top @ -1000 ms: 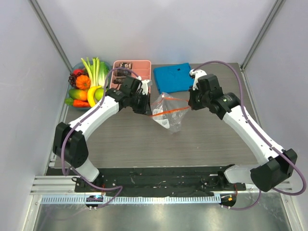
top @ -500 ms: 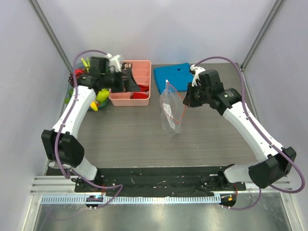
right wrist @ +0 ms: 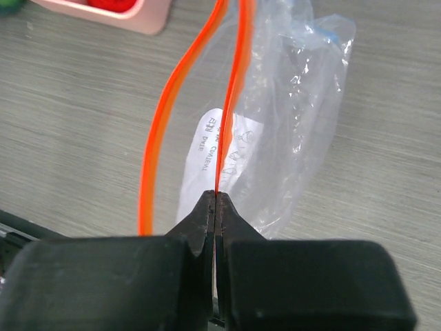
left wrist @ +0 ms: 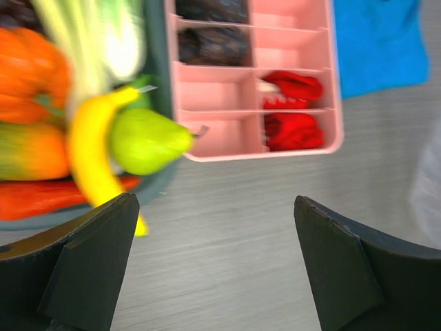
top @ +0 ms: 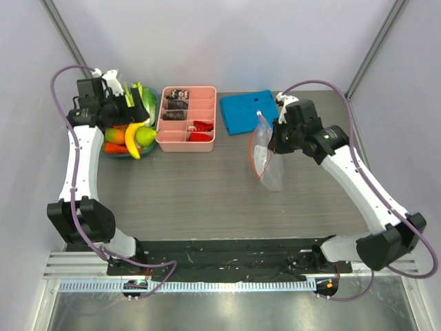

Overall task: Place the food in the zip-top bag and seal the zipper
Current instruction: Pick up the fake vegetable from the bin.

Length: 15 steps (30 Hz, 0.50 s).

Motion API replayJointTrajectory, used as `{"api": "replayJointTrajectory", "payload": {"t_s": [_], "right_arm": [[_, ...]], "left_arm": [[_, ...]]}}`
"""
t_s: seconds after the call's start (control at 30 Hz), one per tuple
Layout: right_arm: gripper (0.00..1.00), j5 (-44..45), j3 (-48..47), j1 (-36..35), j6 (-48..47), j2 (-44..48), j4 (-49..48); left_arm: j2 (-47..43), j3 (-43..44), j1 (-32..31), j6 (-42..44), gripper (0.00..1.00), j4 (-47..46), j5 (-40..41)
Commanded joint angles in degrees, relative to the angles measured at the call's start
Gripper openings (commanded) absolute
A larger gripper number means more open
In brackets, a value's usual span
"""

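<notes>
The food lies piled in a dark bowl (top: 112,153) at the far left: a yellow banana (left wrist: 86,152), a green pear (left wrist: 145,140), orange pieces (left wrist: 27,76) and leafy greens (left wrist: 103,41). My left gripper (top: 127,103) is open and empty, above the bowl's right side; in its wrist view the gripper (left wrist: 213,262) frames bare table. My right gripper (right wrist: 216,196) is shut on one lip of the orange-red zipper (right wrist: 238,89). The clear zip-top bag (top: 265,155) hangs from it, right of centre. The other lip (right wrist: 158,138) bows away, so the mouth is open. The bag looks empty.
A pink compartment tray (top: 186,127) with dark and red items stands right of the bowl, also in the left wrist view (left wrist: 227,148). A folded blue cloth (top: 248,110) lies at the back, behind the bag. Grey walls enclose the table.
My left arm has swung left, from the bag past the pink tray to the food bowl. My right gripper has carried the bag a little to the right, still hanging from the zipper.
</notes>
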<state>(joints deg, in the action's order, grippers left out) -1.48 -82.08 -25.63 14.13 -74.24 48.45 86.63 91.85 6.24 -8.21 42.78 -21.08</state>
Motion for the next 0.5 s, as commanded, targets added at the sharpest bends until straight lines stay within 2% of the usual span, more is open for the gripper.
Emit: {"api": "replayJointTrajectory", "payload": {"t_s": [0.0,0.07,0.2,0.47], "right_arm": [[0.01,0.8,2.3,0.1,1.2,-5.6,-6.9],[0.01,0.2,2.5,0.1,2.6,-8.2,-8.3],[0.01,-1.3,3.4,0.1,4.8,-10.6,-12.2],[0.01,-5.7,7.6,0.2,6.3,-9.6,-15.2]], "left_arm": [[3.7,5.9,1.8,5.1,1.00,-0.2,17.4],[6.0,9.3,2.5,3.0,1.00,0.0,23.0],[12.2,13.2,2.5,-0.4,1.00,-0.1,25.7],[24.3,22.4,2.5,-5.8,1.00,0.5,31.8]]}}
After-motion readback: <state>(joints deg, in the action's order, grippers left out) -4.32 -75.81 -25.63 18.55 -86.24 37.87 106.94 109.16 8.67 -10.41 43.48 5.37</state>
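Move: The pumpkin in the round bin lies about 14 cm ahead of the left hand, 14 cm to its left and 18 cm below. From that hand the green-orange fruit is 9 cm ahead and 17 left, the banana 5 ahead and 8 left, the pear 7 ahead and 5 left, the celery 20 ahead and 8 left. From the right hand, which holds the bag, the pumpkin lies some 24 cm ahead, 63 left, 17 below. Left and forward over the bin, the empty left hand travels about 14 cm towards the pumpkin, first level and mostly leftward, then more forward and sinking some 5 cm; its wide-open fingers turn roughly 25 degrees counter-clockwise while the left side rises. The right hand, still pinching the bag's zipper edge, lowers about 9 cm, drifting slightly forward and left, then levels off. ##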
